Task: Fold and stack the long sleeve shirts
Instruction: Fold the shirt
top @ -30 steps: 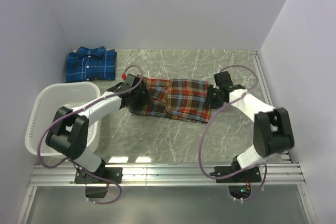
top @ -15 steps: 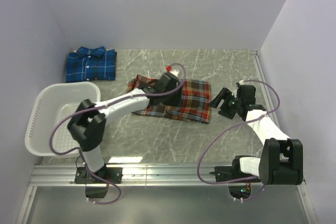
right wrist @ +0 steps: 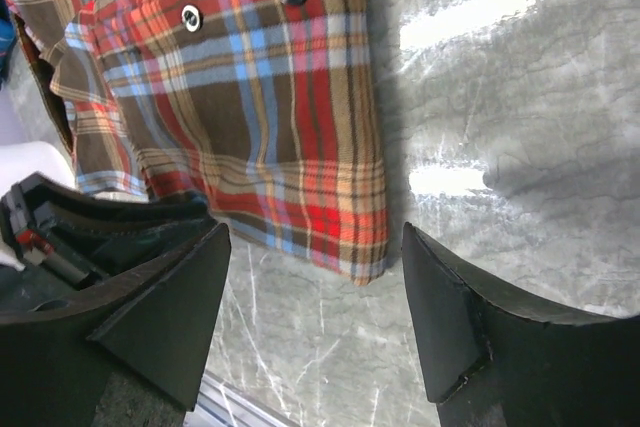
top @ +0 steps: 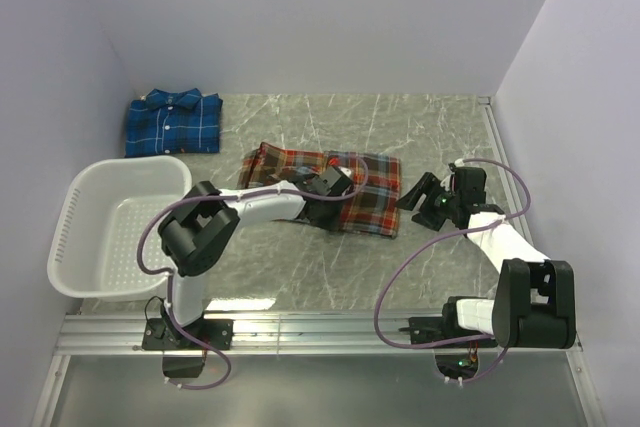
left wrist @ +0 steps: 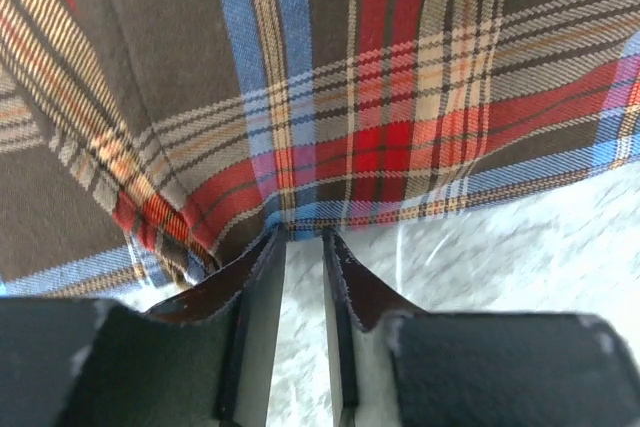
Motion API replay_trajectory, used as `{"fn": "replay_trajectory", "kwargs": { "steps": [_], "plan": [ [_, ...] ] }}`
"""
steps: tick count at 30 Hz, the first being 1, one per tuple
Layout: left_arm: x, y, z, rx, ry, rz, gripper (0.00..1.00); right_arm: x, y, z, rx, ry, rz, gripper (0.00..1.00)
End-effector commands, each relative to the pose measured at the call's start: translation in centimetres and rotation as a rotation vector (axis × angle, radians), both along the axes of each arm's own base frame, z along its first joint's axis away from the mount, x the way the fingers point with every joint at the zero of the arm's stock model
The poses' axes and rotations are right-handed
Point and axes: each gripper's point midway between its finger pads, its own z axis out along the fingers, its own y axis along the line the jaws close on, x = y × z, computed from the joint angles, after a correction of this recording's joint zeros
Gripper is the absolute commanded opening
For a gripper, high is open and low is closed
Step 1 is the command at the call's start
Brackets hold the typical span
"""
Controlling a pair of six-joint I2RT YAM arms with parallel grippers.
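The red-orange plaid shirt (top: pixel 365 192) lies flat on the marble table's middle; its checks fill the left wrist view (left wrist: pixel 330 97). My left gripper (top: pixel 328 187) is low at the shirt's near edge. Its jaws stand open by a narrow gap (left wrist: pixel 303 239), tips against the hem, with bare table showing between the fingers. My right gripper (top: pixel 418 199) hovers just right of the shirt, wide open and empty. Seen from the right wrist, the shirt's near right corner (right wrist: pixel 365 247) lies between that gripper's (right wrist: pixel 313 230) spread fingers. The blue plaid shirt (top: pixel 172 124) lies folded at the back left.
A white slotted basket (top: pixel 72 237) stands at the near left beside the left arm. Pale walls close in the table at the left, back and right. A metal rail (top: pixel 320 327) runs along the near edge.
My left gripper has crossed from the shirt's left end over to its near edge while its jaws narrowed. My right gripper has let go, opened and drawn back to the right.
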Motion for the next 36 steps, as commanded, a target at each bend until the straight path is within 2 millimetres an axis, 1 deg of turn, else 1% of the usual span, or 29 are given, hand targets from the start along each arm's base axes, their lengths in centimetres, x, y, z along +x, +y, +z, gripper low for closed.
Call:
{"fn": "replay_trajectory", "kwargs": {
  "steps": [1,3,4,6,7,8,9,10,11,12,13,14,15,16,17,18,20,21,22,23,24,26,27,29,30,32,33,35,36],
  "plan": [
    [-1.4,1.7,2.2,0.017,-0.024,-0.024,0.30,0.7,-0.6,0.3,-0.025,-0.019,-0.017,0.76],
    [-1.5,1.3,3.8,-0.031,-0.056,-0.035,0.36,0.8,-0.7,0.5,-0.032,-0.014,-0.023,0.78],
    [-1.2,0.5,5.9,-0.093,-0.106,-0.043,0.46,0.6,-0.7,0.5,-0.036,-0.009,-0.023,0.79],
    [-1.0,-0.3,7.8,-0.138,-0.167,-0.067,0.57,0.8,-1.1,0.9,-0.052,-0.014,-0.039,0.82],
    [-0.8,-1.3,9.4,-0.181,-0.221,-0.083,0.65,0.6,-1.3,1.1,-0.065,-0.010,-0.050,0.83],
    [-0.7,-1.8,10.0,-0.188,-0.252,-0.102,0.68,0.8,-1.6,1.5,-0.078,-0.018,-0.063,0.85],
    [-0.5,-2.5,11.0,-0.208,-0.277,-0.113,0.70,0.9,-2.3,1.6,-0.104,-0.014,-0.095,0.90],
    [-0.7,-3.5,11.3,-0.213,-0.295,-0.131,0.71,0.5,-2.5,2.0,-0.117,-0.006,-0.105,0.92],
    [-0.4,-4.5,12.3,-0.226,-0.324,-0.143,0.72,0.7,-2.8,2.6,-0.126,-0.010,-0.123,0.98],
    [-0.4,-5.1,11.7,-0.209,-0.328,-0.153,0.72,0.7,-3.3,3.1,-0.148,-0.017,-0.142,1.00],
    [-0.7,-6.1,11.9,-0.212,-0.342,-0.169,0.71,0.3,-3.9,3.0,-0.176,0.006,-0.173,1.00],
    [-0.7,-6.9,12.1,-0.220,-0.360,-0.187,0.70,0.6,-4.4,3.7,-0.189,-0.001,-0.202,1.00],
    [-0.6,-8.0,11.8,-0.225,-0.359,-0.206,0.70,0.3,-5.0,3.8,-0.209,0.011,-0.233,1.00],
    [-1.1,-9.0,11.8,-0.231,-0.365,-0.231,0.68,0.3,-5.4,4.0,-0.214,0.013,-0.256,1.00],
    [-0.9,-9.9,12.3,-0.241,-0.395,-0.246,0.69,0.3,-5.8,4.5,-0.203,0.012,-0.300,1.00],
    [-1.0,-10.5,11.4,-0.221,-0.403,-0.261,0.69,0.3,-6.0,4.7,-0.202,0.013,-0.322,1.00],
    [-1.5,-11.6,10.9,-0.181,-0.461,-0.302,0.71,0.3,-6.7,5.0,-0.200,0.013,-0.379,1.00],
    [-1.6,-12.2,10.3,-0.171,-0.479,-0.314,0.72,0.3,-6.9,5.3,-0.204,0.005,-0.399,1.00],
    [-2.1,-12.8,10.0,-0.164,-0.497,-0.336,0.73,0.2,-7.2,5.4,-0.210,0.004,-0.412,1.00],
    [-2.0,-13.1,9.7,-0.144,-0.520,-0.355,0.74,0.3,-7.6,5.5,-0.214,0.002,-0.437,1.00],
    [-2.1,-13.7,9.2,-0.146,-0.536,-0.368,0.75,0.3,-7.7,5.6,-0.212,0.002,-0.445,1.00],
    [-2.3,-14.4,8.6,-0.129,-0.564,-0.394,0.76,0.1,-7.8,5.4,-0.203,0.011,-0.449,1.00],
    [-2.1,-14.6,7.8,-0.106,-0.577,-0.390,0.76,0.2,-7.9,5.4,-0.201,0.010,-0.454,1.00],
    [-2.2,-15.2,7.6,-0.087,-0.605,-0.409,0.77,-0.1,-7.9,4.8,-0.194,0.021,-0.454,1.00],
    [-2.2,-15.2,6.7,-0.058,-0.611,-0.412,0.77,0.0,-7.9,4.7,-0.190,0.020,-0.455,1.00],
    [-2.3,-16.0,6.6,-0.058,-0.633,-0.432,0.78,-0.2,-7.8,4.1,-0.184,0.030,-0.452,1.00],
    [-2.4,-16.1,5.5,-0.040,-0.627,-0.439,0.77,-0.2,-7.6,3.9,-0.175,0.036,-0.443,1.00],
    [-2.4,-16.2,4.7,-0.016,-0.636,-0.444,0.77,-0.2,-7.5,3.5,-0.168,0.043,-0.434,1.00],
    [-2.3,-16.2,3.9,0.000,-0.633,-0.443,0.77,-0.1,-7.5,3.3,-0.162,0.045,-0.431,1.00]
  ]
}}
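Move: The left hand's fingertips sit low at the shirt's near edge, which lies barely 1 cm ahead. From that hand, the shirt's near right corner is about 16 cm to the right, 2 cm back and 2 cm lower; the far right corner stands roughly 17 cm ahead and 18 cm right. From the right hand, the near right corner is some 5 cm back, 3 cm left and 7 cm below. Rightward in an arc, the left hand first eases back a little, opening wide as it leaves the near edge, rises about 11 cm, then sinks to its old height with its open jaws around the near right corner. It turns clockwise and its fingers tip up towards forward. Meanwhile the right hand opens fully and backs off right some 7 cm and a little up, turning clockwise. ##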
